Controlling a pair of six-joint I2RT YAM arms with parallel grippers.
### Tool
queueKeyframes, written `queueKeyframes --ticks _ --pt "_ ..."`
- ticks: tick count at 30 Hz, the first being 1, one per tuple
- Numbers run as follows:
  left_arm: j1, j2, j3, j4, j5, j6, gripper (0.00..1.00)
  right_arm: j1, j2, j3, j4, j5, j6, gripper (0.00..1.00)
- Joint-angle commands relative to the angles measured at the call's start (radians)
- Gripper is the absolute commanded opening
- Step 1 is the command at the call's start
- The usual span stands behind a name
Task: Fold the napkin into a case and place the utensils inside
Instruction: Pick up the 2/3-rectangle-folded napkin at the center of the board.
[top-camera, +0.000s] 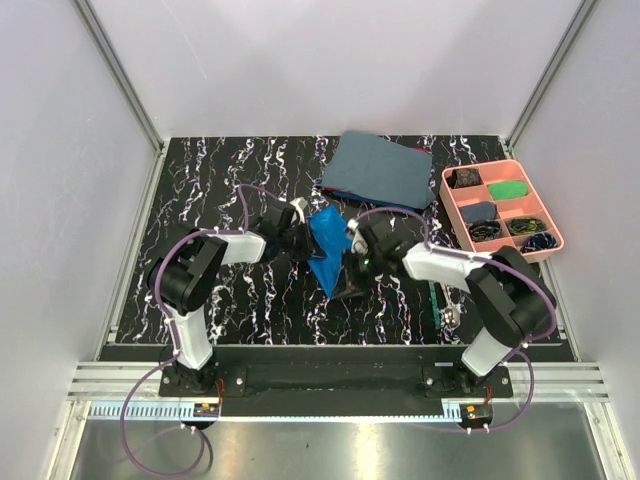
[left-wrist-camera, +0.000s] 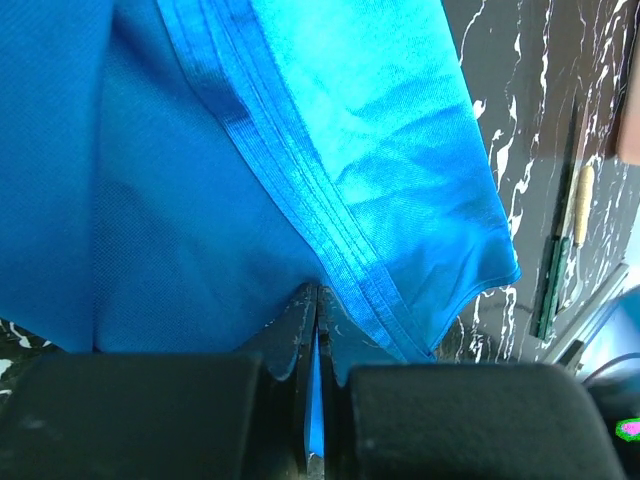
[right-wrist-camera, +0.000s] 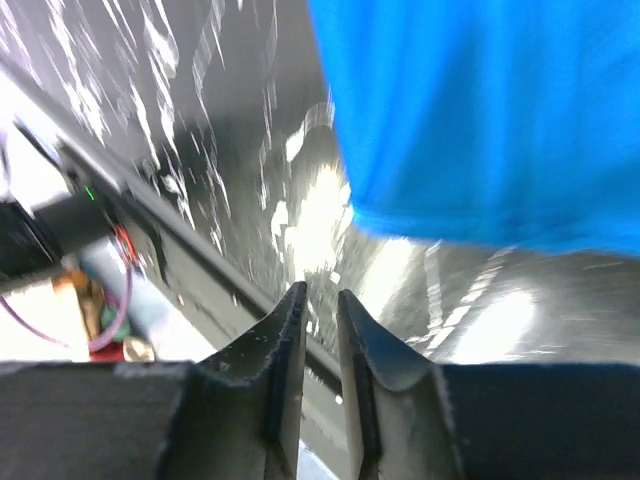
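The bright blue napkin (top-camera: 326, 248) lies folded between the two arms on the black marbled table (top-camera: 220, 180). My left gripper (top-camera: 301, 236) is shut on it: in the left wrist view the jaws (left-wrist-camera: 318, 290) pinch a thin layer of the cloth (left-wrist-camera: 200, 150) beside its hemmed folds. My right gripper (top-camera: 352, 272) sits at the napkin's near end. Its jaws (right-wrist-camera: 320, 292) stand a narrow gap apart with nothing between them, and the cloth (right-wrist-camera: 480, 120) lies beyond the tips. The utensils (top-camera: 439, 298) lie on the table at the right, the green handle (left-wrist-camera: 552, 290) showing.
A folded dull grey-blue cloth (top-camera: 378, 170) lies at the back of the table. A pink compartment tray (top-camera: 490, 165) with small items stands at the back right. White walls close off the left, right and back sides.
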Motion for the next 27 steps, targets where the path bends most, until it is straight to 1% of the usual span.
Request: queueKeyframes --ticks 1,3,4,7,10,11,12,13,14,16,17,19,21,25,26,27 --pt "0.001 0.015 -0.010 -0.104 -0.021 0.069 0.04 -0.140 -0.046 0.087 -0.162 0.061 -0.156 0.28" --pt "0.001 0.006 -0.019 -0.111 -0.024 0.076 0.04 -0.163 -0.032 0.126 -0.182 0.073 -0.196 0.30" --pt "0.001 -0.004 -0.023 -0.118 -0.028 0.085 0.04 -0.172 0.003 0.148 -0.218 0.079 -0.238 0.30" --pt "0.002 -0.023 -0.036 -0.127 -0.038 0.110 0.04 -0.172 0.063 0.209 -0.234 0.076 -0.274 0.30" --pt "0.001 -0.037 -0.036 -0.129 -0.024 0.137 0.05 -0.175 0.094 0.249 -0.260 0.160 -0.272 0.29" --pt "0.001 -0.053 -0.036 -0.131 -0.021 0.142 0.06 -0.176 0.091 0.266 -0.277 0.244 -0.266 0.31" --pt "0.001 -0.063 -0.033 -0.132 -0.016 0.147 0.06 -0.179 0.085 0.272 -0.292 0.288 -0.260 0.35" --pt "0.001 -0.072 -0.030 -0.135 -0.004 0.151 0.07 -0.185 0.059 0.274 -0.319 0.331 -0.242 0.44" --pt "-0.001 -0.090 -0.027 -0.135 0.002 0.156 0.07 -0.207 0.043 0.266 -0.327 0.390 -0.237 0.49" --pt "0.001 -0.092 -0.009 -0.164 0.016 0.165 0.08 -0.235 -0.003 0.254 -0.327 0.424 -0.236 0.59" --pt "0.001 -0.089 -0.001 -0.179 0.018 0.171 0.08 -0.251 -0.009 0.246 -0.326 0.428 -0.245 0.64" --pt "0.001 -0.069 0.010 -0.201 0.039 0.185 0.08 -0.278 0.002 0.257 -0.330 0.414 -0.271 0.66" --pt "0.001 -0.052 -0.003 -0.200 0.050 0.188 0.08 -0.298 0.022 0.263 -0.330 0.333 -0.277 0.65" --pt "0.001 -0.038 -0.029 -0.193 0.054 0.191 0.08 -0.298 0.071 0.262 -0.321 0.282 -0.291 0.63" --pt "0.001 -0.043 -0.033 -0.190 0.056 0.191 0.08 -0.298 0.077 0.259 -0.317 0.246 -0.297 0.62" --pt "0.001 -0.043 -0.041 -0.184 0.057 0.190 0.08 -0.298 0.083 0.255 -0.305 0.224 -0.300 0.59"
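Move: The napkin's middle lies about 13 cm straight ahead of the right hand and 3 cm below it. Its right-hand corner, which this hand goes for, is some 8 cm ahead and 12 cm to the right. The green-handled knife is about 30 cm to the right, nearly level, and the grey mat some 40 cm ahead and 12 cm right. The left fingers are already on the napkin, its right-hand corner about 18 cm to their right and 4 cm back. Forward and right together, the right hand sweeps about 12 cm each way around the napkin's near tip to its right-hand corner, rising a little and sinking again while the wrist tips steeper by some 20 degrees and turns clockwise. Its fingers open wide near the corner. The left hand keeps its nearly shut fingertips on the napkin, draws them back about 3 cm and turns slightly clockwise. ##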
